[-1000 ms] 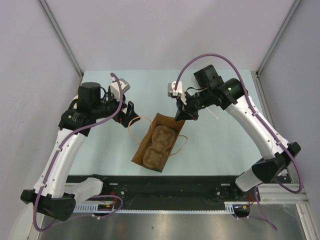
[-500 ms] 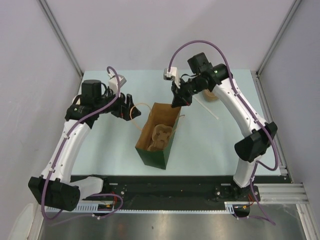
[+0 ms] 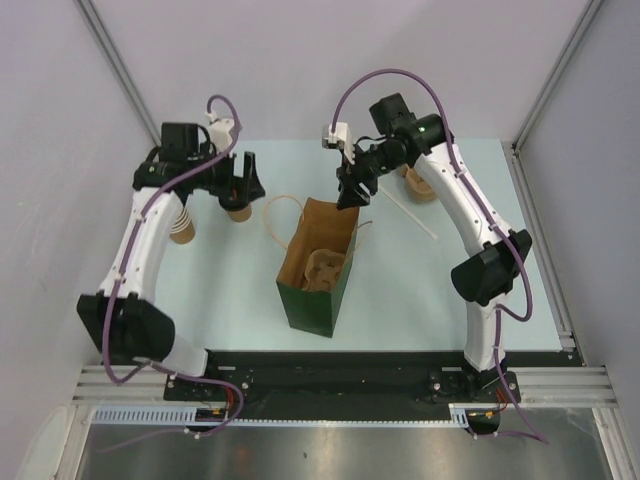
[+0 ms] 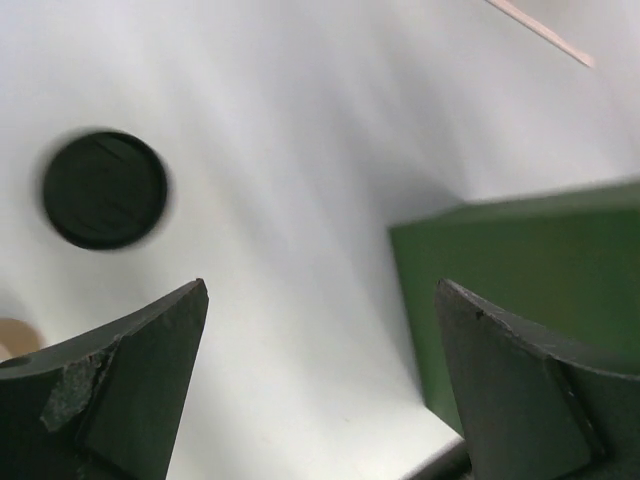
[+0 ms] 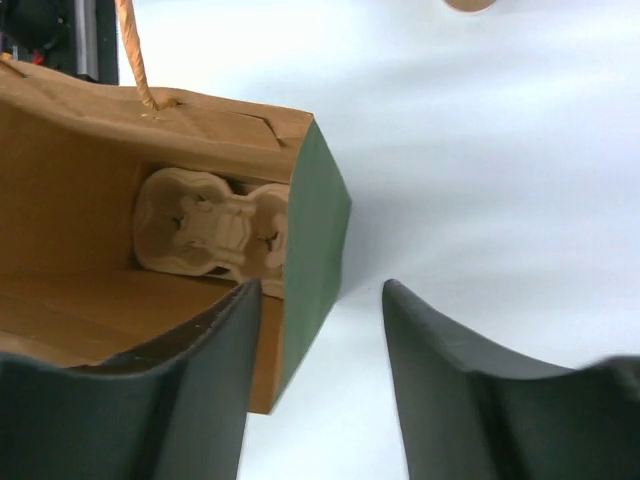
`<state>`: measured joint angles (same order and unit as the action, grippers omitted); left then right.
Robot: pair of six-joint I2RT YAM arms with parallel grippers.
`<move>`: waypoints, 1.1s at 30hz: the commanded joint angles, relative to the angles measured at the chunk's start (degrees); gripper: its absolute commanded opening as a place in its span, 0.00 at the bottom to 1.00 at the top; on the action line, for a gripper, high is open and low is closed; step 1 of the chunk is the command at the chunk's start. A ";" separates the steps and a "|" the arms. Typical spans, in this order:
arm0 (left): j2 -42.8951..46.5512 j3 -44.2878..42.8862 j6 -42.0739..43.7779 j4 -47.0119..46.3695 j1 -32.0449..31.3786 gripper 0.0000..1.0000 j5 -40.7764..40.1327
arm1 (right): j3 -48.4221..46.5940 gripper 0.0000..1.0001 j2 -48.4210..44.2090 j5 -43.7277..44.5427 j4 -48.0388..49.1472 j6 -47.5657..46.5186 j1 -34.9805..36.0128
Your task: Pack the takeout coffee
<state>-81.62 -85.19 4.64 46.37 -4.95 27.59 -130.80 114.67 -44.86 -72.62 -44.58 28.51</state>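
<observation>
The takeout coffee point(image 3: 237, 212) is a small brown cup on the far left of the table; its round black lid point(image 4: 105, 190) shows at the upper left of the left wrist view. My left gripper point(image 3: 237, 190) is still high above the table, short of the cup, open point(image 4: 322, 290), with only table between the fingers. The paper bag point(image 3: 320, 300), green outside and kraft inside, stands upright in the middle with its mouth open. My right gripper point(image 3: 350, 198) is at the bag's far rim, open point(image 5: 322, 285); one finger is over the inside and one outside the green wall point(image 5: 315, 230), and neither touches it.
A pulp cup carrier point(image 3: 318, 272) lies in the bottom of the bag point(image 5: 210, 225). A stack of pale paper cups point(image 3: 182, 228) stands left of the coffee. Another pulp cup point(image 3: 418, 187) carrier and a thin straw point(image 3: 410, 215) are at the far right. The bag's handle loop point(image 3: 275, 215) sticks out to the left.
The bag has gone from being tilted to standing upright. My right gripper has opened and let go of its rim. My left arm has swung back and left toward the coffee.
</observation>
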 commanded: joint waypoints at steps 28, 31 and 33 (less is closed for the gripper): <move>-39.92 -36.45 7.84 13.57 6.25 1.00 -15.03 | -5.87 1.00 -0.68 5.84 -0.24 7.31 -1.53; -41.06 -36.63 7.75 13.83 6.62 1.00 -14.68 | -6.04 1.00 -0.59 6.01 -0.24 7.57 -1.53; -41.68 -36.89 7.57 14.19 7.15 0.99 -14.06 | -6.13 1.00 -0.50 6.01 -0.33 7.66 -1.53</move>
<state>-122.30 -118.74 11.64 59.75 0.56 12.71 -134.06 115.31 -39.20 -72.64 -37.87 27.24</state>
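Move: The lidded coffee cup stands about 17 cm ahead of the left hand, roughly 6 cm to its left and 20 cm below it. The cup stack is some 13 cm left of the coffee cup and about 3 cm nearer. The paper bag's middle lies around 4 cm back from the left hand, 13 cm to its right and 14 cm below. From the right hand, the coffee cup is about 18 cm ahead, 26 cm left and 22 cm below. Forward and a little left, quickly and level at first, the left arm reaches about 13 cm away from the bag towards the lidded coffee cup, then sinks some 12 cm as it slows, tipping its wide-open fingers more steeply down over the lid without gripping. The right hand opens from half to fully wide by the bag's rim and eases a couple of centimetres forward and right. ##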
